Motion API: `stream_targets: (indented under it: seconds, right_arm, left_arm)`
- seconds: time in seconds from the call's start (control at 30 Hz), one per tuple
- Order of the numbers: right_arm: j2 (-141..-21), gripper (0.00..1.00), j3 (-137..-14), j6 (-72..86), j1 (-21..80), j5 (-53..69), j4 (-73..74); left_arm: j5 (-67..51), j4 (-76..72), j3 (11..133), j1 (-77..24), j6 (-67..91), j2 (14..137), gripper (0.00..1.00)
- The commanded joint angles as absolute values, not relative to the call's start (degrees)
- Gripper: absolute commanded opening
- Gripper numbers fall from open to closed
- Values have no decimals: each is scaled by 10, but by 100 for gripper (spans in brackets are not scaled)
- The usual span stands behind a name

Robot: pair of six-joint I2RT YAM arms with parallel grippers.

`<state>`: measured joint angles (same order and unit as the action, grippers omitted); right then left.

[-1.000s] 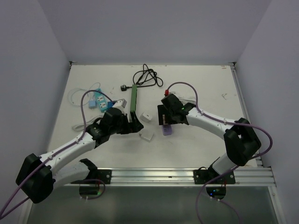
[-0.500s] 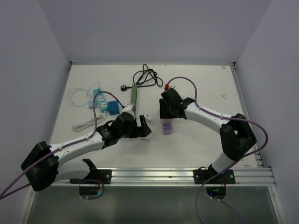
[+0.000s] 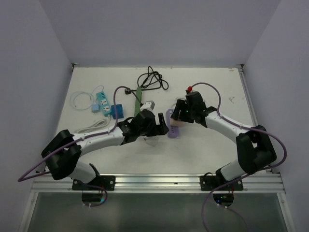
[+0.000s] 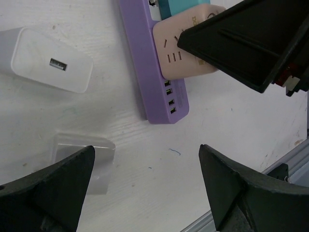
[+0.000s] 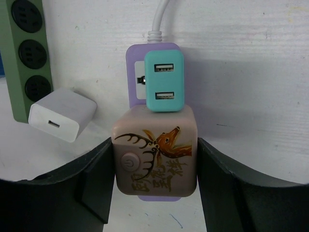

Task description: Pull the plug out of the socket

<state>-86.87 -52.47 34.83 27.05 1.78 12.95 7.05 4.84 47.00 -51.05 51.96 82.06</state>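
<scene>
A purple power strip (image 5: 140, 72) lies on the table, also in the top view (image 3: 170, 131) and left wrist view (image 4: 149, 67). A beige cube plug with a deer drawing (image 5: 154, 154) sits in it, with a teal USB plug (image 5: 164, 82) just behind. My right gripper (image 5: 154, 140) has one finger against each side of the beige cube (image 3: 176, 119). My left gripper (image 4: 146, 150) is wide open and empty, low over the table just beside the strip's near end, and sits left of the strip in the top view (image 3: 161, 124).
A white USB charger (image 5: 62, 113) lies left of the strip, next to a green power strip (image 5: 26, 53). A clear plastic piece (image 4: 82, 162) lies by my left finger. A black cable (image 3: 152, 79) and teal and blue sockets (image 3: 104, 104) lie further back.
My left arm has swung right, bringing its gripper up beside the purple strip. My right gripper has shifted slightly further back and now stands around the beige cube plug.
</scene>
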Motion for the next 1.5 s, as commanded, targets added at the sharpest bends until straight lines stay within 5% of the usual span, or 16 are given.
stream_targets:
  seconds: [0.0, 0.4, 1.13, 1.33, 1.47]
  right_arm:
    - [-863, 11, -483, 373, 252, 60, 117]
    - [-860, 7, -414, 425, 216, 163, 18]
    - [-882, 7, -355, 441, 200, 250, -71]
    - [-889, 7, -346, 456, 199, 264, -97]
    - [-886, 15, -344, 456, 199, 256, -93]
  left_arm:
    - [81, 13, 516, -516, 531, 866, 92]
    - [76, 10, 607, -517, 503, 1012, 88]
    - [3, -160, 479, -478, 504, 1007, 63]
    - [3, -166, 463, -479, 497, 1001, 43]
    - [5, -164, 453, -478, 493, 993, 16]
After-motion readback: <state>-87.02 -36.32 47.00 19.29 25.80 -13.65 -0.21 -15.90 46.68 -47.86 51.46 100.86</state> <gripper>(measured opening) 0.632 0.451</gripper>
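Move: The purple strip socket's middle lies about 7 cm ahead, 6 cm right and 7 cm below the left hand; the peach plug sits on it, 7 cm ahead, 7 cm right and 3 cm down. A white USB block is 7 cm ahead and 4 cm left, another white block 4 cm back and 4 cm left, both 8 cm down. The right hand already grips the peach plug; from it the socket is 1 cm ahead, 1 cm left and 4 cm below, the turquoise plug 5 cm ahead, 1 cm left, 2 cm down. The left hand sinks about 7 cm while going right and forward some 3 cm each, overshooting to the right and easing back slightly, as its wide-open fingers come down around the near part of the purple socket beside the peach plug and close to about half open, pinching its two sides. The right hand keeps its grip on the peach plug and rolls some 25 degrees, its left side rising, while drifting about 2 cm back and 2 cm left and settling by 1 cm. ##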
